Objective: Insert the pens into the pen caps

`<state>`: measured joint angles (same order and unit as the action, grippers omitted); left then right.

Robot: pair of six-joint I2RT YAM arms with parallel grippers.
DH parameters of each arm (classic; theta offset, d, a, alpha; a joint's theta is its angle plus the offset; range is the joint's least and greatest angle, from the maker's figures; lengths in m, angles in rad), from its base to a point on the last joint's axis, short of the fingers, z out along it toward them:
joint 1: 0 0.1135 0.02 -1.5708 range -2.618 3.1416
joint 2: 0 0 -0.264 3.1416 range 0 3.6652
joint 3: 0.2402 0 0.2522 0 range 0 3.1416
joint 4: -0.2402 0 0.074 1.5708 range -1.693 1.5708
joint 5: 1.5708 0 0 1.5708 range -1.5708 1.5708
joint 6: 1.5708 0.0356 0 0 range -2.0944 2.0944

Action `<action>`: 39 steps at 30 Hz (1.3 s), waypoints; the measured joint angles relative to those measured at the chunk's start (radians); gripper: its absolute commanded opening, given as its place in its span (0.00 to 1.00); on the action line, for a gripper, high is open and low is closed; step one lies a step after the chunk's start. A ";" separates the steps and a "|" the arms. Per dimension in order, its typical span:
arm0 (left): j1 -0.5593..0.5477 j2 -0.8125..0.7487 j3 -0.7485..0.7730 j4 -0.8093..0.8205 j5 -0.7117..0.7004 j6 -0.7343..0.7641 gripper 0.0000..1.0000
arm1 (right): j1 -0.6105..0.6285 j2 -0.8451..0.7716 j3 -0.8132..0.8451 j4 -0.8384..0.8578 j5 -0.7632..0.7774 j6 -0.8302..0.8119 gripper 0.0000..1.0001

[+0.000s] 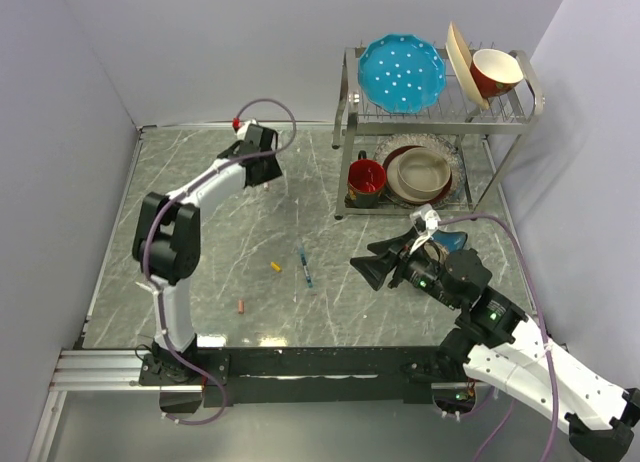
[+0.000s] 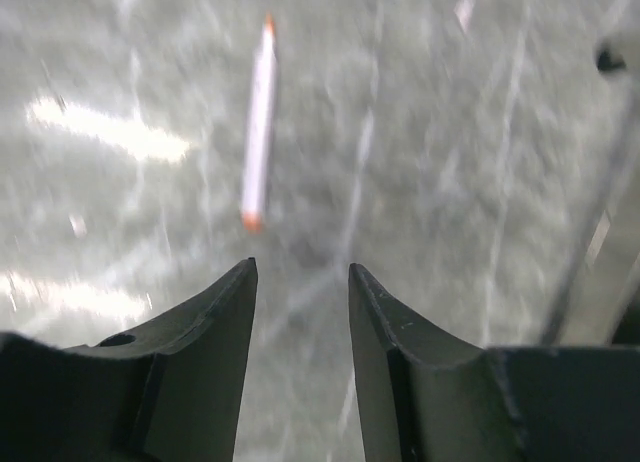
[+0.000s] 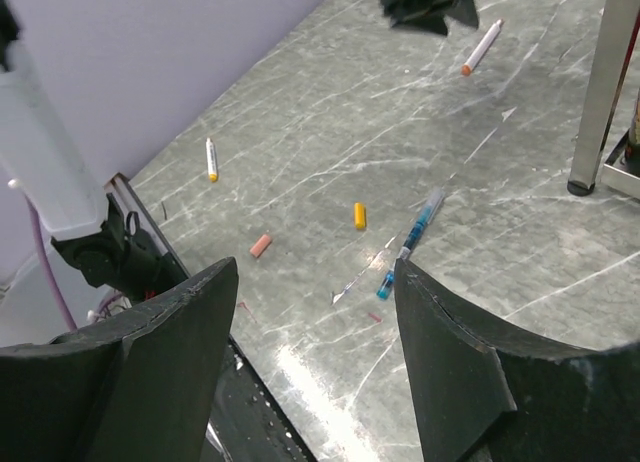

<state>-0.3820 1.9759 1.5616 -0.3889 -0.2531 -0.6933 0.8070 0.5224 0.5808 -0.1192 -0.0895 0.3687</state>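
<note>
A white pen (image 2: 258, 132) with orange ends lies on the marble table just ahead of my left gripper (image 2: 300, 267), which is open with nothing between its fingers. That pen (image 3: 482, 47) also shows in the right wrist view, below the left gripper (image 1: 268, 167) at the top right. Mid-table lie a blue-teal pen (image 1: 304, 267), a yellow-orange cap (image 1: 276, 267) and a salmon-pink cap (image 1: 241, 306). Another white pen (image 3: 211, 159) with a yellow tip rests near the left arm. My right gripper (image 3: 314, 264) hovers open and empty, to the right of the teal pen (image 3: 410, 244).
A metal dish rack (image 1: 350, 112) stands at the back right with a blue plate (image 1: 401, 72), bowls and a red mug (image 1: 366, 178). Its leg (image 3: 598, 92) rises near the teal pen. Walls close the left and back sides.
</note>
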 measured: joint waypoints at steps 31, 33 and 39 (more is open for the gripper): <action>0.100 0.434 0.435 -0.101 -0.037 0.251 0.15 | 0.000 0.032 0.043 -0.058 0.052 -0.053 0.68; 0.100 0.397 0.368 -0.076 -0.037 0.243 0.10 | 0.000 0.028 0.048 -0.063 0.056 -0.052 0.69; 0.100 0.174 0.014 0.003 -0.005 0.197 0.01 | 0.000 0.007 0.048 -0.075 0.077 -0.048 0.68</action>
<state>-0.2825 2.1498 1.5761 -0.3862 -0.2581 -0.4961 0.8070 0.5293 0.6285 -0.1940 -0.0124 0.3202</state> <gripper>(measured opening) 0.168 0.687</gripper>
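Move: The white pen with orange ends lies about 8 cm ahead of the left hand, 4 cm to its left and 8 cm below. From that hand, the red mug stands about 5 cm ahead and 20 cm right; the yellow cap lies some 14 cm straight back, and the blue pen is level with the cap, 7 cm right. From the right hand, the white pen is roughly 38 cm ahead, 24 cm left and 24 cm below. Left hand reaches forward and down about 8 cm, pinches the white pen and drags it back some 7 cm. ##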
